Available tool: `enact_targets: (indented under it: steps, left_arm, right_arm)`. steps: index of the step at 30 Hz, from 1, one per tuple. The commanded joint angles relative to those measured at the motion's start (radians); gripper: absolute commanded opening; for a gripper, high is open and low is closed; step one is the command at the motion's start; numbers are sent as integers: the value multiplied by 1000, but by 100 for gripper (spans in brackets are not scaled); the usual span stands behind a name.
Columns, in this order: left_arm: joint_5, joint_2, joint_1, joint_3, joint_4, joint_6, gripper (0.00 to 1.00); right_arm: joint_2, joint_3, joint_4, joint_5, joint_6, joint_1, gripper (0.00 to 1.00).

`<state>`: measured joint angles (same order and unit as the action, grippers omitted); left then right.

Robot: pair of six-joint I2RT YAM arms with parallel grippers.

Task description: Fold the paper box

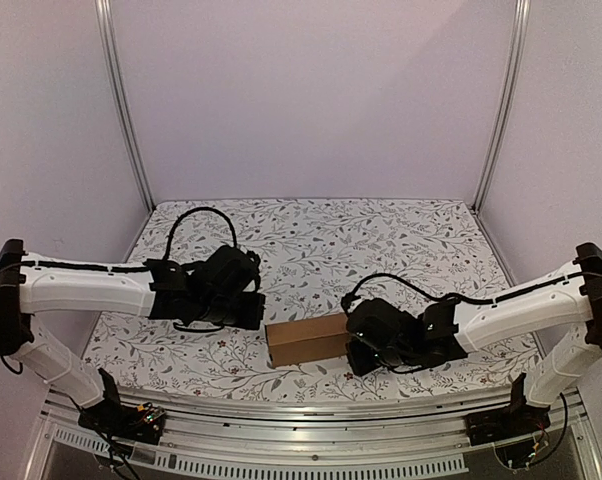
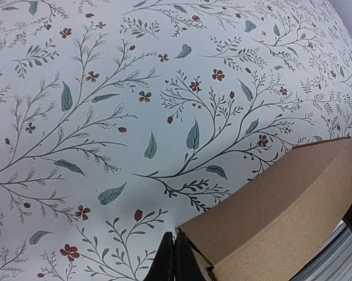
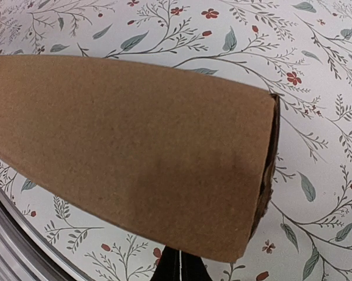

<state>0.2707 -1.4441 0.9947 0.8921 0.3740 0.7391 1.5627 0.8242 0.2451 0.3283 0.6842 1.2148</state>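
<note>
The paper box (image 1: 306, 339) is a small oblong brown carton lying on the flowered cloth near the front edge, between the two arms. In the left wrist view the paper box (image 2: 275, 216) fills the lower right, and my left gripper (image 2: 176, 253) is shut with its black tips right at the carton's near corner, holding nothing. In the right wrist view the paper box (image 3: 129, 146) covers most of the picture, its right end (image 3: 271, 170) slightly agape. My right gripper (image 3: 179, 266) is shut just below the carton's lower edge, its tips partly hidden behind it.
The flowered cloth (image 1: 381, 240) covers the table. A metal rail (image 1: 311, 410) runs along the front edge just below the carton. White enclosure walls and metal posts (image 1: 126, 110) stand at the back and sides.
</note>
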Motion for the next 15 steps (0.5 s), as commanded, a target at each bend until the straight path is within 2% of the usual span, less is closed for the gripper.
enact_targets:
  steps: [1, 7, 15]
  left_arm:
    - [-61, -71, -26, 27, -58, -31, 0]
    - [-118, -116, -28, 30, -88, -37, 0]
    - [-159, -99, -28, 9, -94, -36, 0]
  right_arm:
    - [19, 35, -32, 54, 3, -32, 3]
    - [58, 78, -55, 48, -29, -68, 3]
    - [149, 171, -113, -12, -85, -97, 2]
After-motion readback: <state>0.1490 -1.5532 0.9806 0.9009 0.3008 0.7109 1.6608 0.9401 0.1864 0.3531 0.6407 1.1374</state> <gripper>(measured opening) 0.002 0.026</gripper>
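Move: The paper box lies crosswise between my closed grippers. Its middle is about 9 cm to the right of my left hand, some 2 cm back and 5 cm below, with the box's left end only about 1 cm to the right, 2 cm back and 5 cm down. From my right hand, already at the near long side by the right end, the box's middle is about 7 cm left, 3 cm ahead and 1 cm below. With my shut right fingertips still against the near long side, I push the box's right end forward about 5 cm, curving left late in the stroke and rising slightly. Meanwhile my closed left hand sinks some 3 cm beside the box's left end, then edges about 2 cm right towards the box, tipping a little. ##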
